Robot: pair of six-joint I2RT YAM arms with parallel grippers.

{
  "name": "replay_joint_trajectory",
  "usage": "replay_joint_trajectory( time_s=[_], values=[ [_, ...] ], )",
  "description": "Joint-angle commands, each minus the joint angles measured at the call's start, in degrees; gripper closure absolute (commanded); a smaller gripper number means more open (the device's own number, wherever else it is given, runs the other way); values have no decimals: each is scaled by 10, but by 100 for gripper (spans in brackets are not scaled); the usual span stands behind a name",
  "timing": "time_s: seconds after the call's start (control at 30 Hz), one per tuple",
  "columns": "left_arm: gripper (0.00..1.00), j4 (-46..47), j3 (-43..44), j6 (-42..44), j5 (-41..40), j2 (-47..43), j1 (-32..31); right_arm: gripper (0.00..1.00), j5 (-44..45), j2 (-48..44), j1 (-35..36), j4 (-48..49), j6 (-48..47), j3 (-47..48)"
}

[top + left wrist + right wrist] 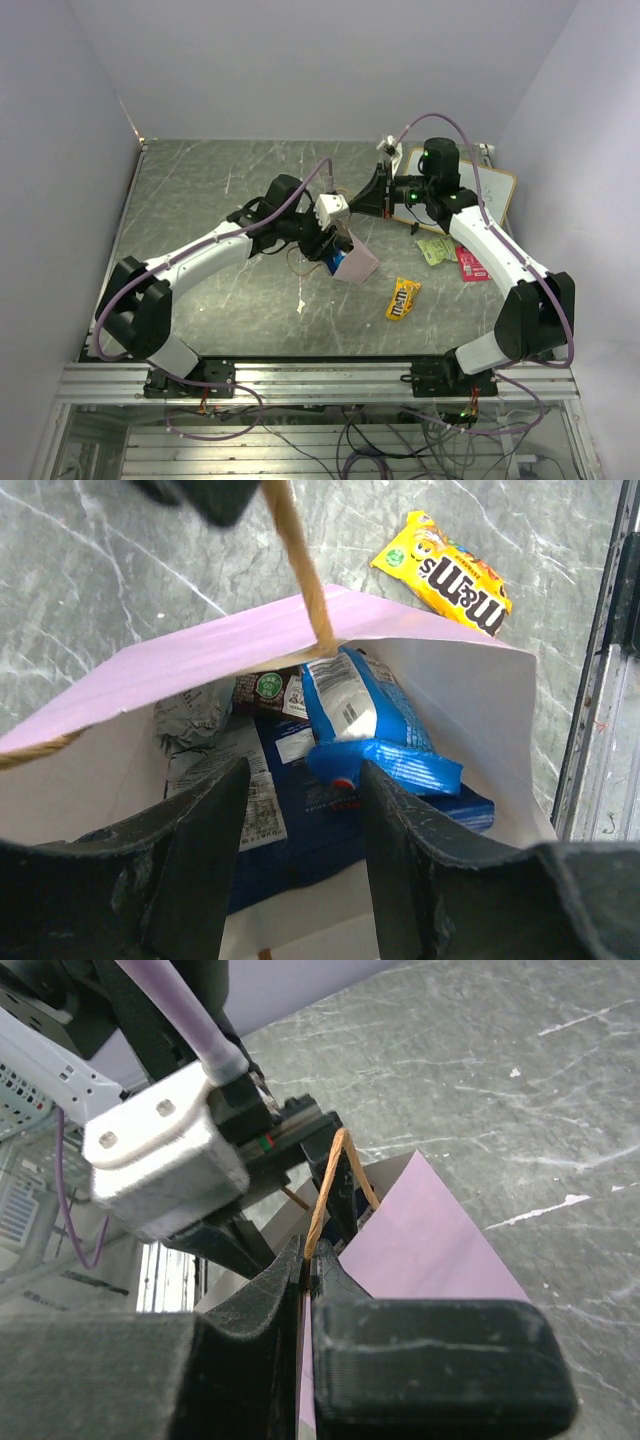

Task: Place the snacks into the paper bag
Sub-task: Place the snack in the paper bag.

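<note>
The pale pink paper bag [358, 264] stands mid-table with its mouth open [450, 690]. Inside it lie a blue-white packet [372, 732], a dark blue chip bag [300, 810], a brown bar [268, 690] and a silver-grey packet [195, 720]. My left gripper [300, 825] hangs open over the bag's mouth with nothing between its fingers. My right gripper [312, 1260] is shut on the bag's thin handle [335, 1185], holding it up. Yellow M&M's [403, 298], a light green packet [436, 249] and a pink-red packet [470, 264] lie on the table right of the bag.
A white scribbled board [495, 195] stands at the back right behind my right arm. The table's metal rail [610, 680] runs along the front edge. My left arm's white wrist [165, 1155] sits directly in front of my right gripper.
</note>
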Motion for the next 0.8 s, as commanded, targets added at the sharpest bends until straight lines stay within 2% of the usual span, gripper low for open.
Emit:
replay_joint_trajectory(
  time_s=[0.0,0.13,0.37,0.5,0.77],
  values=[
    [40,-66,58,57,27,-22,-2,100,4,-16,-8,19,2,-11],
    [38,-110,109,65,4,-29,0,100,10,-16,-8,19,7,-7],
    [37,-149,156,25,-27,-34,23,100,43,-23,-8,20,21,-6],
    [24,-159,169,0,-73,-32,28,100,59,-23,-8,18,27,1],
    [18,-161,218,-35,-130,-42,41,100,132,-26,-8,26,61,24]
  ],
)
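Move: Just down in the paper bag's mouth, the left hand has the blue snack about 6 cm to its right and 6 cm below, about level fore and aft. The M&M's lie outside on the table, roughly 19 cm to its right, 8 cm nearer the base and 15 cm below. From the right hand, closed on one bag handle, the blue snack is nearly straight beneath, some 18 cm down. Backing out of the bag, the left hand rises first, nearly straight up by about 8 cm, then carries on forward and to the left by a few centimetres, clear of the mouth, turning about 10 degrees counter-clockwise as its empty fingers spread wider. The right hand keeps its pinch on the handle and eases forward about 2 cm, turning slightly clockwise. ##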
